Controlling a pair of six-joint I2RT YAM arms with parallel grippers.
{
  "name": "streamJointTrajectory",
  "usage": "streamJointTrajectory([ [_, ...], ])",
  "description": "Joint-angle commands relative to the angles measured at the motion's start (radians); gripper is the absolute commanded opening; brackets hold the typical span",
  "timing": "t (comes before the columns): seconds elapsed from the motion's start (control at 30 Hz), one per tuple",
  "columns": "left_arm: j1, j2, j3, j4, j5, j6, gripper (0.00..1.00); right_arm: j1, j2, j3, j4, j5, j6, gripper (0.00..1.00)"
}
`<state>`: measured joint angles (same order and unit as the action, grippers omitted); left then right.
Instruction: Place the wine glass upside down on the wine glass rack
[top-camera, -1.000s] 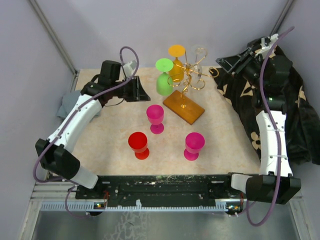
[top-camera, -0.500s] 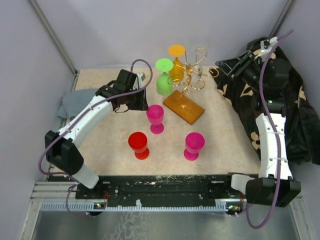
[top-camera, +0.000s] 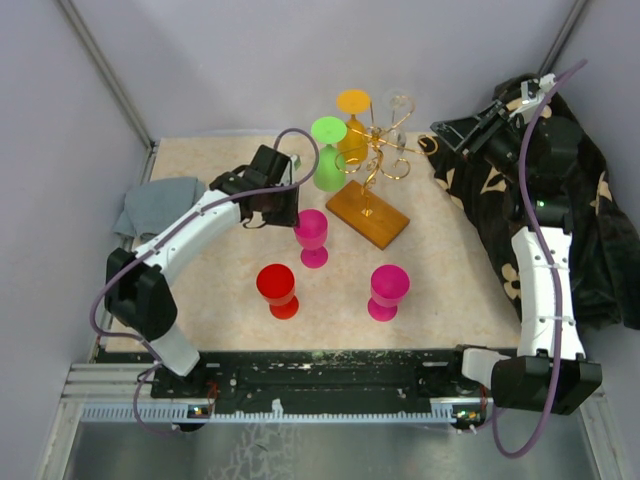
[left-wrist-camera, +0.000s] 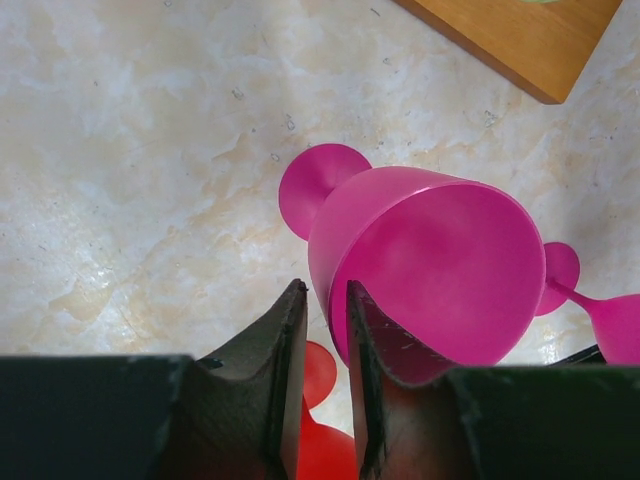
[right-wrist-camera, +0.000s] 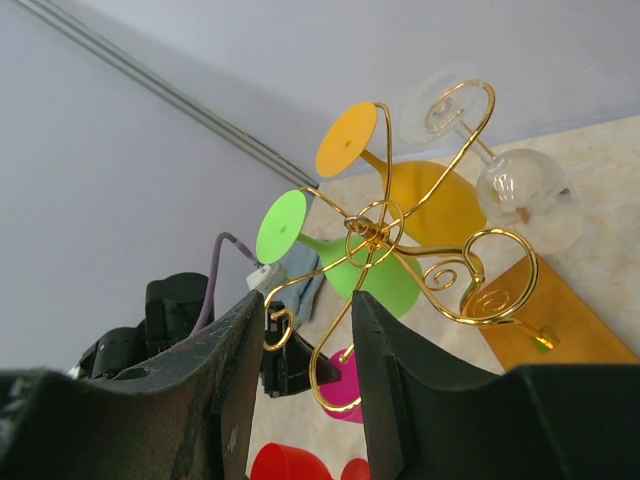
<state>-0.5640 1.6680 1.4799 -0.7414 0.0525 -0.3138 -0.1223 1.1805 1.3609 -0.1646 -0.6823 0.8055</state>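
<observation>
A magenta wine glass (top-camera: 311, 235) (left-wrist-camera: 430, 260) stands upright in the middle of the table. My left gripper (top-camera: 290, 212) (left-wrist-camera: 325, 290) sits right at its left rim. The jaws are a narrow gap apart, and table and a red glass (left-wrist-camera: 320, 440) show through that gap. The gold wire wine glass rack (top-camera: 378, 150) (right-wrist-camera: 380, 235) on its amber base (top-camera: 367, 213) holds a green glass (top-camera: 327, 160), an orange glass (top-camera: 352, 125) and a clear glass (top-camera: 400, 110), all upside down. My right gripper (top-camera: 450, 130) (right-wrist-camera: 305, 300) hangs open and empty, raised at the back right.
A red glass (top-camera: 277, 290) and a second magenta glass (top-camera: 388, 290) stand upright nearer the front. A grey cloth (top-camera: 160, 200) lies at the left edge. A dark patterned cloth (top-camera: 590, 230) drapes along the right side under the right arm.
My left arm moved down to the middle magenta glass, its jaws narrowing a little. The right arm stayed still.
</observation>
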Motion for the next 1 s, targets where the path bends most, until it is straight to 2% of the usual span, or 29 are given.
streamJointTrajectory([
  [0.0, -0.011, 0.01, -0.002, 0.004, -0.03, 0.007, 0.26, -0.008, -0.031, 0.008, 0.046, -0.011, 0.004, 0.41],
  [0.1, -0.013, 0.01, 0.004, 0.003, -0.039, 0.006, 0.13, -0.008, -0.032, 0.002, 0.055, -0.012, 0.012, 0.41],
  [0.23, -0.015, -0.001, 0.015, -0.004, -0.061, 0.005, 0.0, -0.008, -0.035, -0.003, 0.057, -0.011, 0.012, 0.41],
  [0.4, -0.02, -0.02, 0.055, -0.075, -0.139, 0.006, 0.0, -0.009, -0.04, -0.005, 0.056, -0.011, 0.013, 0.41],
  [0.6, -0.02, -0.086, 0.083, -0.114, -0.351, 0.014, 0.0, -0.008, -0.048, -0.008, 0.064, -0.012, 0.021, 0.41],
  [0.73, -0.02, -0.148, 0.113, -0.053, -0.495, 0.032, 0.0, -0.008, -0.054, -0.018, 0.089, -0.019, 0.035, 0.41],
  [0.97, -0.02, -0.18, 0.273, 0.08, -0.724, 0.119, 0.0, -0.009, -0.073, -0.036, 0.107, -0.02, 0.047, 0.41],
])
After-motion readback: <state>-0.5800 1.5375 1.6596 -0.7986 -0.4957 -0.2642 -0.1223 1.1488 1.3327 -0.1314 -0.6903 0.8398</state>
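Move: My left hand is at the left rim of the near-centre pink goblet, one finger inside the bowl and one outside; the goblet's middle is about 4 cm to the right and 6 cm lower, level fore and aft. The red goblet stands some 13 cm back and 3 cm left, the other pink one 13 cm back and 20 cm right, the rack's board roughly 10 cm ahead and 16 cm right. From my right hand the near-centre goblet lies about 24 cm left, 2 cm back and 34 cm below. I close my left fingers on the goblet's rim wall, pinching it from inside and outside, then lift it about 12 cm, gathering speed, while carrying it some 8 cm left and 4 cm forward, away from the rack's board. As it rises I swing the fingertips up and forward from their steep downward slant and turn the hand counter-clockwise, some 30 degrees in all. ##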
